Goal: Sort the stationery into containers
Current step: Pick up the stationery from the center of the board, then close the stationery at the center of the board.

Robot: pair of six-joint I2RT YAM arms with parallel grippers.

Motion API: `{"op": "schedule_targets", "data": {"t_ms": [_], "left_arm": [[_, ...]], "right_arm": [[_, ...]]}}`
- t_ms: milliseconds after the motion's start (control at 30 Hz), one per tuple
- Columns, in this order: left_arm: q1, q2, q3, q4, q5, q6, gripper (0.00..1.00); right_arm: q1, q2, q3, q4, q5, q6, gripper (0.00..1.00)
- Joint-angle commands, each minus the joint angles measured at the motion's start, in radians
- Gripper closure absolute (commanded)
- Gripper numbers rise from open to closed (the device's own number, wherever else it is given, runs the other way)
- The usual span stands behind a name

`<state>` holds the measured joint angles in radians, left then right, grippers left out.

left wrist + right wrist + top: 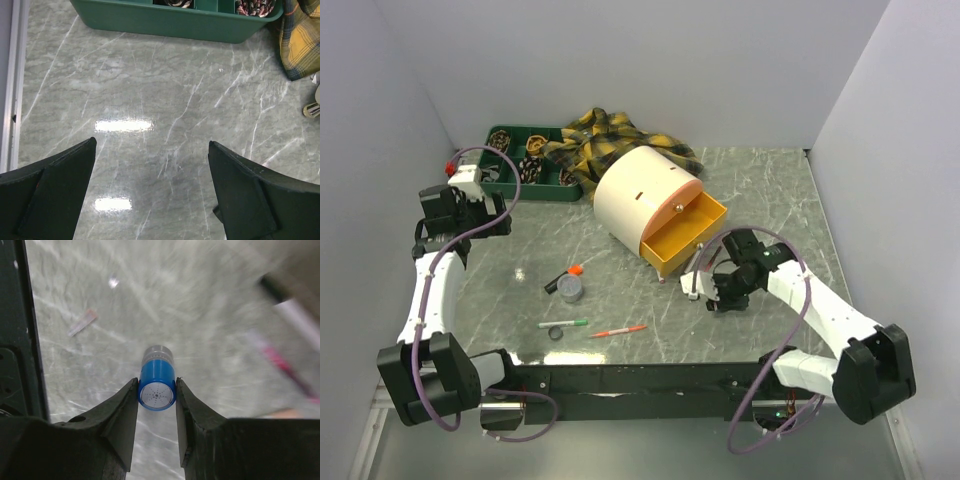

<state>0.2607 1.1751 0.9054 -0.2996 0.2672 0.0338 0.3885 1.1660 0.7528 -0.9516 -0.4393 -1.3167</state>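
My right gripper is shut on a short cylinder with a blue cap and grey body, both pads touching its sides. From above, the right gripper hangs just in front of the orange drawer of the cream drum. A black highlighter with orange cap, a grey tape roll, a green pen, a small ring and a red pen lie on the table. My left gripper stands open over bare table near the dark green tray.
The plaid cloth lies behind the drum, touching the green tray; its edge shows beside the tray. A small pink piece lies on the marble. Blurred pens show at the right of the right wrist view.
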Motion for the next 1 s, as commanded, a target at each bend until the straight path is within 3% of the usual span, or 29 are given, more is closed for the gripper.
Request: {"op": "schedule_targets", "data": {"t_ms": [0, 267, 500, 700, 800, 967], "left_arm": [[0.005, -0.064, 0.001, 0.033, 0.023, 0.023, 0.01], [0.081, -0.172, -0.056, -0.013, -0.006, 0.029, 0.01], [0.115, -0.160, -0.068, -0.006, -0.062, 0.025, 0.01], [0.172, -0.098, -0.056, 0.068, -0.036, -0.028, 0.01], [0.253, -0.031, -0.024, 0.093, 0.073, -0.115, 0.01], [0.351, 0.079, 0.027, 0.115, 0.236, -0.163, 0.01]], "right_arm": [[0.082, -0.065, 0.175, -0.081, -0.009, 0.037, 0.80], [0.380, 0.115, 0.563, -0.104, 0.030, 0.284, 0.82], [0.689, 0.478, 0.920, -0.079, 0.157, 0.459, 0.86], [0.762, 0.848, 1.395, -0.312, 0.203, 0.476, 0.88], [0.816, 0.920, 1.480, -0.345, 0.203, 0.462, 0.89], [0.874, 0.931, 1.438, -0.292, 0.192, 0.471, 0.90]]}}
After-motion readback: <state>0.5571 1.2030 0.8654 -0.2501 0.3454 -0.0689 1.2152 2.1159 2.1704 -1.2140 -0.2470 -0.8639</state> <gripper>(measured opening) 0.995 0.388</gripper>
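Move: The right hand already grips the blue cylinder; the clear jar by which this carry ends lies about 36 cm to its left, 4 cm ahead and slightly below. The black-and-orange marker is some 38 cm left and 7 ahead, the green-tipped pen 38 left and 4 back, the orange pen 25 left and 5 back. From the left hand, the jar lies roughly 13 cm back, 16 right and 14 below. Right hand arcs the held cylinder up and some 35 cm left towards the jar; left hand shifts left. ##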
